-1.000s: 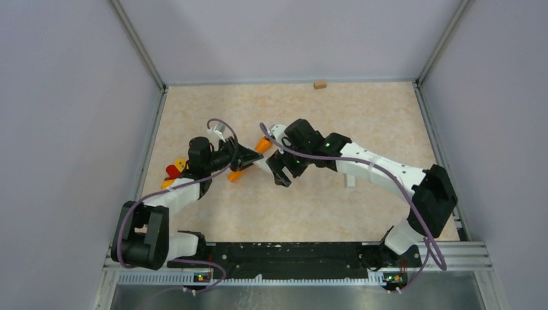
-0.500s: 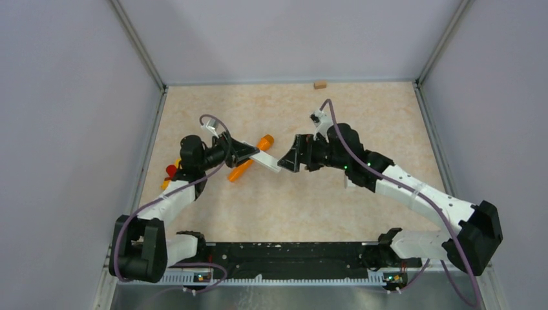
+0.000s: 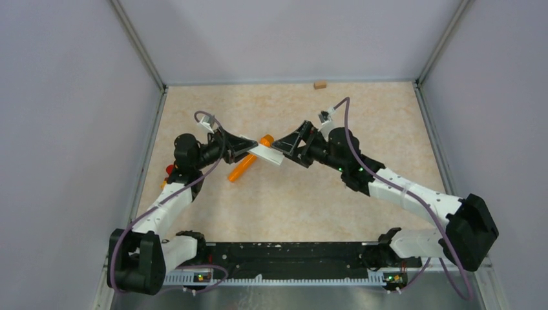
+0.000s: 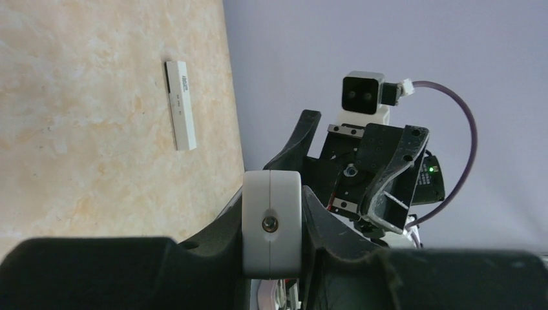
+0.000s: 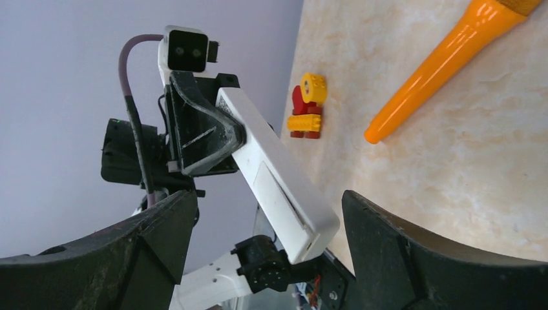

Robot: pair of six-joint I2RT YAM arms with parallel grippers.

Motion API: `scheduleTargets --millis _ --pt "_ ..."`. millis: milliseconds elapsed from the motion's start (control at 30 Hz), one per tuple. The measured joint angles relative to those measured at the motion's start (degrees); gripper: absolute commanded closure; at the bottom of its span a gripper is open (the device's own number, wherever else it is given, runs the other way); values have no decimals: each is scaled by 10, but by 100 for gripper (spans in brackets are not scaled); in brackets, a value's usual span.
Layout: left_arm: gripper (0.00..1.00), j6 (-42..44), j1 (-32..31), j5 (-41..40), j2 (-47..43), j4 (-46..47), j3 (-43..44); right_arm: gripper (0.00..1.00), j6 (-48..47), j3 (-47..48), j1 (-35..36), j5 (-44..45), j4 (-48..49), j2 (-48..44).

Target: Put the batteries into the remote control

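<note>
The white remote control (image 3: 266,154) hangs in the air above the table's middle, and my left gripper (image 3: 249,147) is shut on its left end. In the left wrist view its end face (image 4: 271,223) sits clamped between the two dark fingers. My right gripper (image 3: 284,143) faces the remote's free end from the right. It is open, with the remote's tip (image 5: 278,174) lying between its spread fingers and touching neither. No batteries are in view.
An orange torch-like tube (image 3: 244,166) lies on the table under the remote. Red and yellow toy bricks (image 3: 169,170) sit by the left wall. A small tan block (image 3: 319,84) rests at the back edge. A flat white strip (image 4: 180,106) lies on the table.
The right arm has risen and turned so its open gripper faces the remote's end. The left arm has lifted the remote and drawn it slightly back.
</note>
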Motion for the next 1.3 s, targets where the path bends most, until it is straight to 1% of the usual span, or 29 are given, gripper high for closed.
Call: scheduleTargets --millis 100,300,533,767,933,1233,1300 --pt "100 -19 0 0 -2 1 3 24 31 -8 0 -16 42 20" --pt "100 -50 0 0 -2 3 5 39 65 -29 1 -26 89 24" --pt "100 -80 2 5 -5 18 14 47 76 -34 1 -45 133 31" --pt "100 -108 2 15 -5 41 23 66 73 -35 1 -57 156 31" --pt "100 -121 2 19 -5 55 24 70 74 -37 1 -58 169 31" --pt "100 -125 3 27 -4 59 25 72 81 -53 1 -63 197 28" --pt "100 -130 4 30 -3 63 26 75 80 -57 1 -64 200 24"
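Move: The remote control is already held in the left fingers at its far end, its middle about 4 cm to the right of that hand, 2 cm back and about level. Its free end sits between the open right fingers; from the right hand the remote's middle is some 7 cm left, 1 cm ahead and 2 cm lower. From the right hand too, the orange microphone lies on the table 13 cm left, 11 cm ahead and 24 cm below, the white box 26 cm right, 3 cm ahead and as low. The remote control is raised about 4.5 cm by the left hand, which keeps its grip and tips its fingers up slightly. Meanwhile the right hand works up and left some 2 cm each and back about 1 cm, its fingers tilting upward roughly 13 degrees, and closes from wide open to pinch the remote's free end. ##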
